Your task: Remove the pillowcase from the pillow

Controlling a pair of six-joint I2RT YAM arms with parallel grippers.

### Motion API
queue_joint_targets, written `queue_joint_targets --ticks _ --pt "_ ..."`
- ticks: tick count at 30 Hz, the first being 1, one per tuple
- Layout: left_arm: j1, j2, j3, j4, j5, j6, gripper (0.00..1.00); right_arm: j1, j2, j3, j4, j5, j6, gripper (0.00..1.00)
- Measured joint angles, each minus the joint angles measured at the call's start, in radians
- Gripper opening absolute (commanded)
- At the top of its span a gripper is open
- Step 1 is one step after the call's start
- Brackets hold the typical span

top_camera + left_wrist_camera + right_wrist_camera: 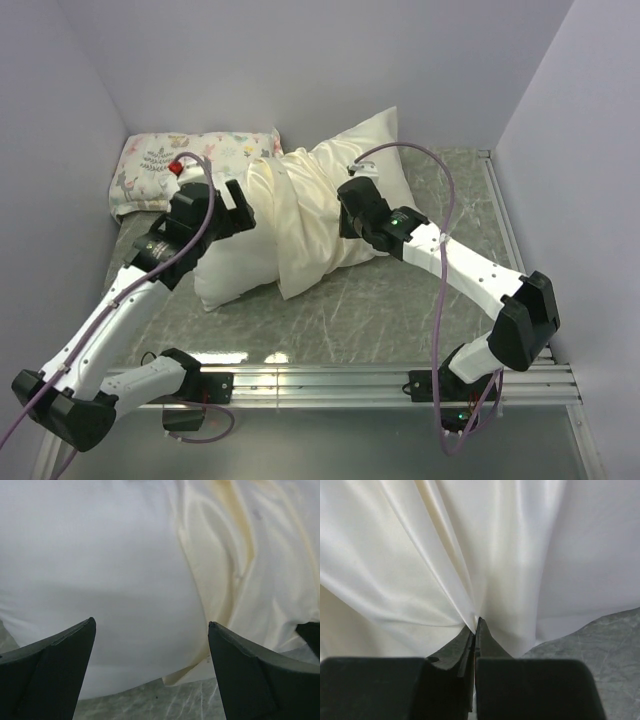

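The big white pillow (225, 272) lies across the middle of the table, its left end bare. The cream, shiny pillowcase (315, 200) covers its middle and right end up to the far corner. My left gripper (242, 208) hovers open above the pillow where the pillowcase's edge begins. In the left wrist view, the left gripper (151, 625) has nothing between its fingers, with the white pillow (90, 570) ahead and the pillowcase (250, 555) bunched to the right. My right gripper (476, 622) is shut on a pinched fold of the pillowcase (420, 555), at the pillow's right side (347, 218).
A small floral animal-print pillow (170, 165) lies at the back left against the wall. The grey marbled table (400, 310) is walled at the left, back and right. A metal rail (330, 380) runs along the near edge by the arm bases.
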Motion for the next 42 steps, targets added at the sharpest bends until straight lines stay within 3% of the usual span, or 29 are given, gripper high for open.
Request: queue_joint_targets --ticks 6,12,13,14,16,17,20,25,33,39,42 --pt "-0.003 0.013 -0.220 0.064 0.030 -0.061 0.99 -0.013 0.000 0.000 -0.009 -0.028 -0.008 0.00" --pt "0.000 0.079 -0.277 0.204 0.072 -0.086 0.97 -0.014 0.000 0.000 -0.012 -0.051 -0.009 0.00" --pt "0.001 0.106 -0.277 0.226 0.075 -0.086 0.91 -0.014 0.000 0.001 -0.012 -0.054 -0.011 0.00" --pt "0.002 0.131 -0.275 0.248 0.077 -0.087 0.62 -0.014 0.000 0.001 -0.012 -0.056 -0.012 0.00" --pt "0.010 0.219 -0.253 0.282 0.085 -0.092 0.29 -0.017 0.000 0.002 -0.014 -0.056 -0.014 0.00" --pt "0.014 0.256 -0.241 0.299 0.090 -0.095 0.01 -0.020 0.000 0.003 -0.016 -0.056 -0.016 0.00" --pt "0.039 0.317 -0.203 0.320 0.103 -0.085 0.00 -0.053 0.000 0.008 -0.024 -0.068 -0.023 0.00" --pt "0.128 0.283 -0.150 0.260 0.144 -0.062 0.00 -0.174 -0.014 0.008 -0.038 -0.084 -0.027 0.00" --pt "0.473 0.256 0.016 0.087 0.355 -0.004 0.00 -0.383 -0.198 -0.056 -0.058 -0.291 -0.002 0.00" --pt "0.515 0.197 0.012 0.001 0.454 0.000 0.00 -0.504 -0.254 -0.138 -0.063 -0.414 0.006 0.00" --pt "0.526 0.152 -0.053 0.010 0.464 0.003 0.00 -0.475 -0.254 -0.145 -0.072 -0.410 0.005 0.10"
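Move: From the open left hand, the spot to grip on the pillow's bare left end is about 5 cm ahead, 3 cm to the right and 14 cm below; the bunched pillowcase lies roughly 12 cm to this hand's right and 9 cm ahead, about 15 cm down, and the patterned pillow some 28 cm ahead, 18 cm left, 20 cm down. The right hand already pinches the pillowcase, with bare table about 23 cm to its right, level with it and 15 cm below; the pillow's grip spot lies roughly 19 cm to its left, 2 cm ahead and 5 cm lower. The open left hand drops some 14 cm onto the pillow's bare end, tipping its fingers down and easing forward and right on the way, then shuts on the fabric and pulls it left and up, easing back at the end. The right hand keeps its pinch on the pillowcase and all but stays put until the left has gripped, then drags the cloth about 13 cm to the right, away from the left hand, rising a little on the way and rolling so its left side lifts. ##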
